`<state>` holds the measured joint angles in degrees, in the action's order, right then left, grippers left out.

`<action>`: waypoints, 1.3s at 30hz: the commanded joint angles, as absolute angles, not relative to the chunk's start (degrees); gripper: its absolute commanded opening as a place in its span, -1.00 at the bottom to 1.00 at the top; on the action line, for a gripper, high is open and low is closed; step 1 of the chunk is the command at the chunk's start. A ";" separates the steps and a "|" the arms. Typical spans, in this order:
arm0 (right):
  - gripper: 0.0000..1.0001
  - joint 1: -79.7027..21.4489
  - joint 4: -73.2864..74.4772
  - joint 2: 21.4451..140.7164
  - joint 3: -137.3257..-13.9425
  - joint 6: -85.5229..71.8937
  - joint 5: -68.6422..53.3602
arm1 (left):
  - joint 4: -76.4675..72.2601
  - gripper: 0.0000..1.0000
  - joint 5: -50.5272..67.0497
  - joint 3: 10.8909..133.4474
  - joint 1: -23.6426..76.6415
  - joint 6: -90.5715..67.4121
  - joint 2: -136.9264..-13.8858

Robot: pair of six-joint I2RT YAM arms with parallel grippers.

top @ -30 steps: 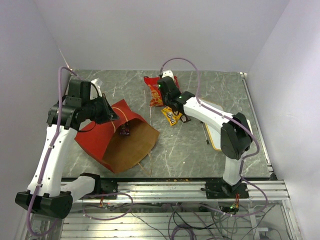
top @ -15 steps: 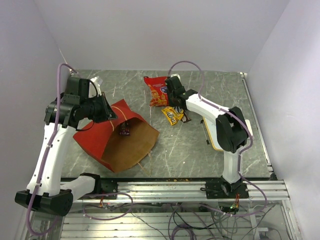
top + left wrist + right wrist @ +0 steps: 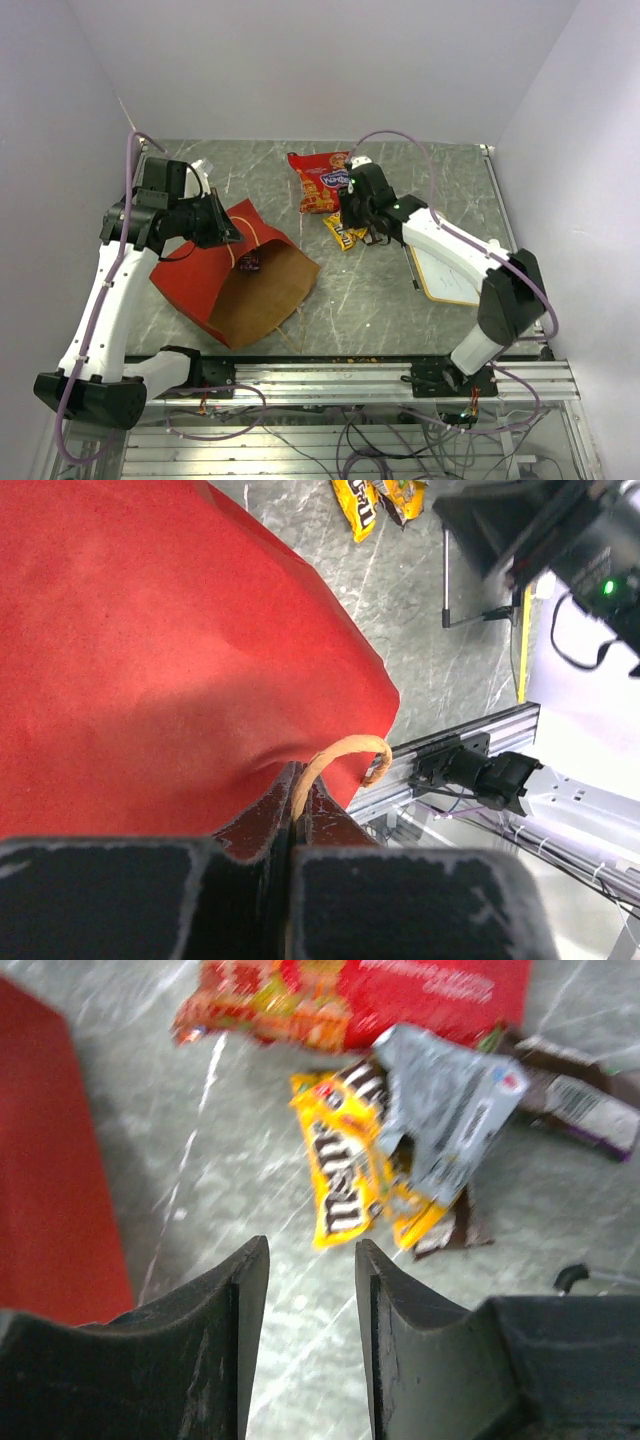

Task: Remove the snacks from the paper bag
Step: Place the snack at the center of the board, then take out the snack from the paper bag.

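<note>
The paper bag (image 3: 195, 275) lies on its side at the left, red outside (image 3: 150, 650), with its brown mouth facing the near edge. My left gripper (image 3: 232, 238) (image 3: 297, 780) is shut on its string handle (image 3: 335, 755) and holds the top rim up. A small dark wrapper (image 3: 249, 262) shows inside the mouth. The large red packet (image 3: 322, 180) (image 3: 380, 995) lies flat at the back centre. Beside it are the yellow packet (image 3: 343, 235) (image 3: 340, 1175), a silvery wrapper (image 3: 450, 1100) and a dark wrapper (image 3: 580, 1110). My right gripper (image 3: 352, 215) (image 3: 312, 1250) hovers open just short of the yellow packet, holding nothing.
A white wood-framed board (image 3: 450, 270) lies at the right, partly under the right arm. An aluminium rail (image 3: 400, 375) runs along the near edge. Walls close in the table at the back and on both sides.
My right gripper has opened and drawn back from the red packet, which now lies uncovered on the table. The left gripper keeps its hold on the bag handle.
</note>
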<state>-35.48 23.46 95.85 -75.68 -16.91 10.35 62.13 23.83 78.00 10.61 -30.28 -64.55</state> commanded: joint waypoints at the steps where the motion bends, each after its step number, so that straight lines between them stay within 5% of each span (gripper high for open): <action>1: -0.20 -40.13 23.04 89.25 -69.37 -16.38 6.54 | 59.48 -0.86 25.98 77.59 10.72 -30.40 -64.87; 12: -0.11 -59.65 8.06 81.25 -60.98 -9.40 2.57 | 60.12 -0.86 24.91 78.38 10.72 -29.62 -65.05; 18: 0.01 -69.16 -14.61 79.20 -49.71 4.47 0.17 | 60.97 -0.86 23.94 79.25 10.72 -29.28 -65.05; 27: 0.27 -71.40 -29.80 96.55 -54.35 23.36 -2.38 | 61.68 -0.86 23.90 79.68 10.71 -28.74 -65.76; 39: 0.68 -71.01 -47.52 117.23 -62.26 32.09 11.84 | 63.66 -0.86 23.37 81.50 10.68 -26.60 -66.96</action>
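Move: Back and to the left of the right hand, about 9 cm back, 25 cm left and 9 cm down, the purple M&M's packet lies in the paper bag. The bag's mouth is some 17 cm back and 20 cm left. The blue-white packet lies 8 cm ahead and 3 cm right, the yellow M&M's 4 cm ahead and 2 cm left, both about 10 cm below. From the left hand, the purple packet is roughly 6 cm ahead, 1 cm left and 22 cm down. Leaving the blue-white packet already laid down, the right hand sweeps about 24 cm back and left towards the bag's mouth, then curves forward, left and down into it, ending some 26 cm left in all. The wrist turns about 60 degrees counter-clockwise, bringing the fingers from forward-down to mostly left, while they open wide towards the purple M&M's. The left hand stays put, still pinching the bag's handle. ##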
